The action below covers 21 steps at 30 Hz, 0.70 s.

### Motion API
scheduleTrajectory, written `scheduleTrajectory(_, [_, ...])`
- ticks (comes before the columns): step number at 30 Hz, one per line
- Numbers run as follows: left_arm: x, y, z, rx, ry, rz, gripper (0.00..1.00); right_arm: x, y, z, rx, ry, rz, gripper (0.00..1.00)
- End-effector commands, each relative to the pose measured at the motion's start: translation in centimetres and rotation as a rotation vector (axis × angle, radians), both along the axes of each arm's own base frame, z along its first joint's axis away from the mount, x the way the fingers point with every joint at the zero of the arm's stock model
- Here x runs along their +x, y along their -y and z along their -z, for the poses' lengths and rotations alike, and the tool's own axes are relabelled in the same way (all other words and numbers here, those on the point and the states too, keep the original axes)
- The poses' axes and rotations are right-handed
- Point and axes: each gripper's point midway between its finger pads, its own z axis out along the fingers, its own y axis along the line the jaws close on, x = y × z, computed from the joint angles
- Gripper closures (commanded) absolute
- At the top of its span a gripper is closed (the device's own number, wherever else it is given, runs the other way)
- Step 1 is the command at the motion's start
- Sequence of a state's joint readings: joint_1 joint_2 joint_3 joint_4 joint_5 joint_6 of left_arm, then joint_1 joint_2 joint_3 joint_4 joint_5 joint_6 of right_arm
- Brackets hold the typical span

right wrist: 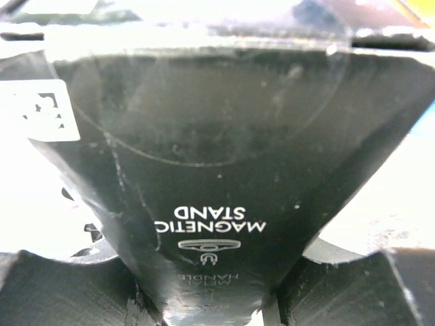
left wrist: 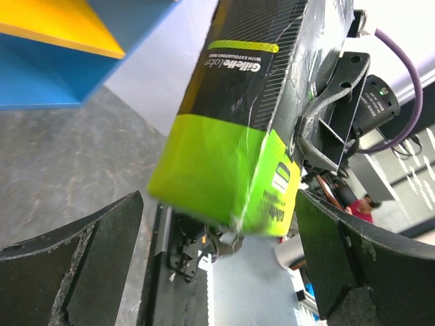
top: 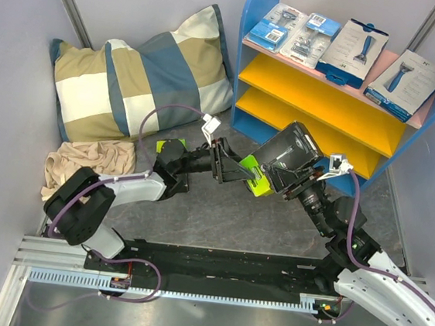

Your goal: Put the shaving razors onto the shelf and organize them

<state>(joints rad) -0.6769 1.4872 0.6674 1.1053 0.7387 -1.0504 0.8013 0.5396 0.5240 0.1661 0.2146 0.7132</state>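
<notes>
My right gripper (top: pixel 285 175) is shut on a black-and-lime-green razor box (top: pixel 279 158), held in the air in front of the shelf (top: pixel 254 54). In the right wrist view the box's black face (right wrist: pixel 217 170) fills the frame, and my right gripper (right wrist: pixel 211 302) clamps its near end. My left gripper (top: pixel 235 169) is open, and its fingers flank the box's lime end (left wrist: pixel 224 176) without touching it. Two blister packs (top: pixel 277 25) (top: pixel 311 37) and two flat boxes picturing blue razors (top: pixel 355 51) (top: pixel 406 83) lie on the pink top board. Both yellow boards are bare.
A striped pillow (top: pixel 145 77) leans in the back left corner with a beige cloth (top: pixel 85 163) in front of it. A lime-green patch (top: pixel 162 143) shows behind the left arm. Grey walls close in both sides.
</notes>
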Motion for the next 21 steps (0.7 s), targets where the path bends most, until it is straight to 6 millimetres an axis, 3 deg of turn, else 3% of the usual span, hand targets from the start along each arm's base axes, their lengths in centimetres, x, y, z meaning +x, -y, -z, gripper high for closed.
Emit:
scheduleTrajectory(1, [-0.9, 1.3, -2.5, -0.078, 0.055, 0.049, 0.0, -1.2, 0.6, -5.6, 0.162, 0.14, -0.023, 0.76])
scheduleTrajectory(5, [-1.1, 2.4, -2.0, -0.092, 0.032, 0.078, 0.04, -1.3, 0.7, -5.7, 0.176, 0.143, -0.027, 0.77])
scheduleTrajectory(10, [-2.5, 2.6, -2.9, -0.176, 0.036, 0.14, 0.18, -1.4, 1.9, -5.6, 0.209, 0.15, 0.014, 0.77])
scheduleTrajectory(21, [-3.8, 3.6, -2.6, -0.19, 0.026, 0.204, 0.7, -1.1, 3.0, -4.8, 0.232, 0.125, 0.066, 0.75])
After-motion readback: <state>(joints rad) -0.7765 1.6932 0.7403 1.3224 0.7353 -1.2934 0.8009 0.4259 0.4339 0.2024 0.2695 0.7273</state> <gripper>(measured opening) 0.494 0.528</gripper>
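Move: The green end of the razor box, held up in my right hand, is about 4 cm to the right of my open left hand, 1 cm back and 1 cm above it. From my right hand that end is some 4 cm left, 1 cm back and 3 cm lower. The spare razor box lies on the table some 21 cm left of my left hand, 8 cm ahead and 25 cm below. The lower yellow shelf is about 17 cm ahead of my left hand, 16 cm right and 17 cm below. I slide my left hand right about 4 cm and a little back, so its open fingers come around the green end of the razor box, then close them to roughly half and pinch that end, rolling and swinging clockwise some 10 degrees. My right hand keeps its grip on the box and eases right about 2 cm. ##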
